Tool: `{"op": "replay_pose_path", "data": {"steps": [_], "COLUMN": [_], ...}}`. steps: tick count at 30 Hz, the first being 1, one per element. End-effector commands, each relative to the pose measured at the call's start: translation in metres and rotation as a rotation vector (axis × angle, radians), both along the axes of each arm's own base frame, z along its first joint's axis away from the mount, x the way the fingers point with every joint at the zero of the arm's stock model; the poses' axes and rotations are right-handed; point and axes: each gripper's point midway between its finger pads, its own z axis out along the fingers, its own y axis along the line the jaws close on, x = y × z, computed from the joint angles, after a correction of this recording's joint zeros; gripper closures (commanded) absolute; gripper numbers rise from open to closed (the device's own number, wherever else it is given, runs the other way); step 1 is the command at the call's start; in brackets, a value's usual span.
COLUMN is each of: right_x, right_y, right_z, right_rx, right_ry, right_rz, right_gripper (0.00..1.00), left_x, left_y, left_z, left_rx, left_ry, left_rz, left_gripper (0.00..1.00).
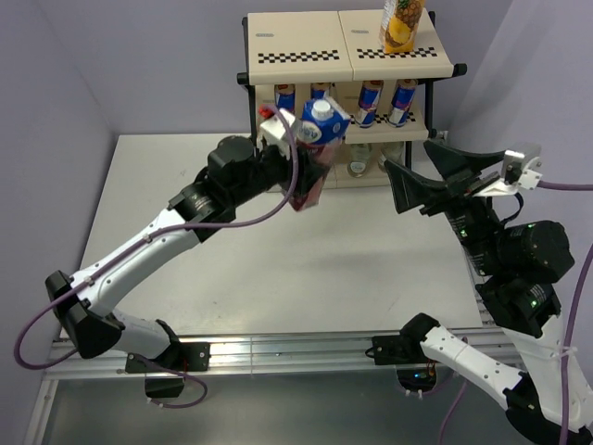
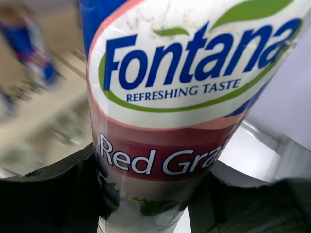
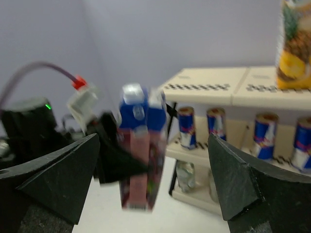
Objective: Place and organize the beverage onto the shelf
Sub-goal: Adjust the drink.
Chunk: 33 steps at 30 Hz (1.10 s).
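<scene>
My left gripper point(image 1: 298, 165) is shut on the purple juice carton point(image 1: 315, 139), holding it above the table, in front of the shelf's point(image 1: 306, 42) left half. The left wrist view is filled by this carton point(image 2: 184, 97), with a black finger point(image 2: 58, 194) pressed on each side. Off to the right of the shelf my right gripper point(image 1: 437, 173) stands wide open and empty, and the same carton point(image 3: 141, 155) shows beyond its jaws. The yellow carton point(image 1: 401, 25) stands on the top tier. Several blue-and-silver cans point(image 1: 370, 102) line the middle tier. Clear bottles point(image 1: 357, 159) stand on the lowest tier.
The shelf stands against the back wall, its black frame post point(image 1: 248, 93) close behind the held carton. White tabletop point(image 1: 278, 269) stretches in front of the shelf. A purple cable point(image 1: 278, 199) loops over the left arm.
</scene>
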Motion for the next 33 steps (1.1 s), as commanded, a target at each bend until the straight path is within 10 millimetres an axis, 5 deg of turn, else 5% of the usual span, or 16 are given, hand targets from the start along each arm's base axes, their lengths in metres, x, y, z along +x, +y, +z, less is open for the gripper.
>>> {"op": "replay_pose_path", "data": {"steps": [1, 3, 4, 6, 8, 9, 10, 12, 15, 17, 27, 30, 33], "right_x": [0.022, 0.025, 0.026, 0.027, 0.029, 0.027, 0.027, 0.026, 0.024, 0.024, 0.019, 0.018, 0.018], "right_y": [-0.018, -0.020, -0.020, -0.018, -0.016, -0.017, -0.018, -0.019, -0.018, -0.017, -0.013, -0.011, -0.009], "right_z": [-0.035, -0.047, -0.051, -0.062, -0.073, -0.077, -0.080, -0.090, -0.101, -0.109, -0.118, -0.119, -0.121], "right_rx": [0.013, 0.012, 0.019, 0.007, 0.006, 0.000, 0.004, -0.001, -0.008, -0.014, -0.014, -0.014, -0.015], "right_ry": [0.133, 0.164, 0.178, 0.202, 0.228, 0.233, 0.240, 0.259, 0.281, 0.298, 0.316, 0.319, 0.321], "right_rz": [-0.139, -0.159, -0.162, -0.159, -0.154, -0.153, -0.157, -0.158, -0.148, -0.143, -0.110, -0.100, -0.086], "right_gripper": [0.01, 0.01, 0.01, 0.01, 0.01, 0.01, 0.01, 0.01, 0.01, 0.01, 0.02, 0.02, 0.02], "left_x": [0.018, 0.028, 0.045, 0.053, 0.074, 0.069, 0.088, 0.084, 0.089, 0.075, 0.046, 0.057, 0.090], "left_y": [0.061, 0.076, 0.065, 0.080, 0.073, 0.089, 0.077, 0.096, 0.102, 0.114, 0.145, 0.155, 0.161], "left_z": [0.213, 0.241, 0.235, 0.262, 0.263, 0.291, 0.280, 0.311, 0.323, 0.339, 0.368, 0.367, 0.354], "left_rx": [-0.426, -0.445, -0.417, -0.439, -0.435, -0.493, -0.467, -0.547, -0.623, -0.706, -0.800, -0.797, -0.796], "left_ry": [-0.443, -0.490, -0.485, -0.538, -0.551, -0.588, -0.572, -0.621, -0.656, -0.692, -0.758, -0.764, -0.748], "left_rz": [0.307, 0.405, 0.431, 0.530, 0.588, 0.613, 0.630, 0.654, 0.665, 0.640, 0.627, 0.675, 0.716], "left_gripper": [1.00, 1.00, 1.00, 1.00, 1.00, 1.00, 1.00, 1.00, 1.00, 1.00, 1.00, 1.00, 0.99]}}
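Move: The left hand already holds the red grape carton; the bare left end of the top shelf, where it is taken, lies some 24 cm ahead, 7 cm to the left and 8 cm above. From that hand the pineapple carton stands about 24 cm ahead, 17 cm to the right and 17 cm up. The two leftmost cans on the middle shelf are roughly 20 cm ahead and 6 cm below, one 5 cm left, one 3 cm right. From the right hand the grape carton lies about 13 cm ahead, 19 cm left, 12 cm below. Forward and up together, nearly 20 cm each, the left hand carries the grape carton to the left end of the top shelf, fast at first, then easing up and finally left by some 5 cm. It swings counter-clockwise nearly 40 degrees and tips its fingers up, grip kept. The empty right hand sinks about 12 cm, staying open and tipping down. ##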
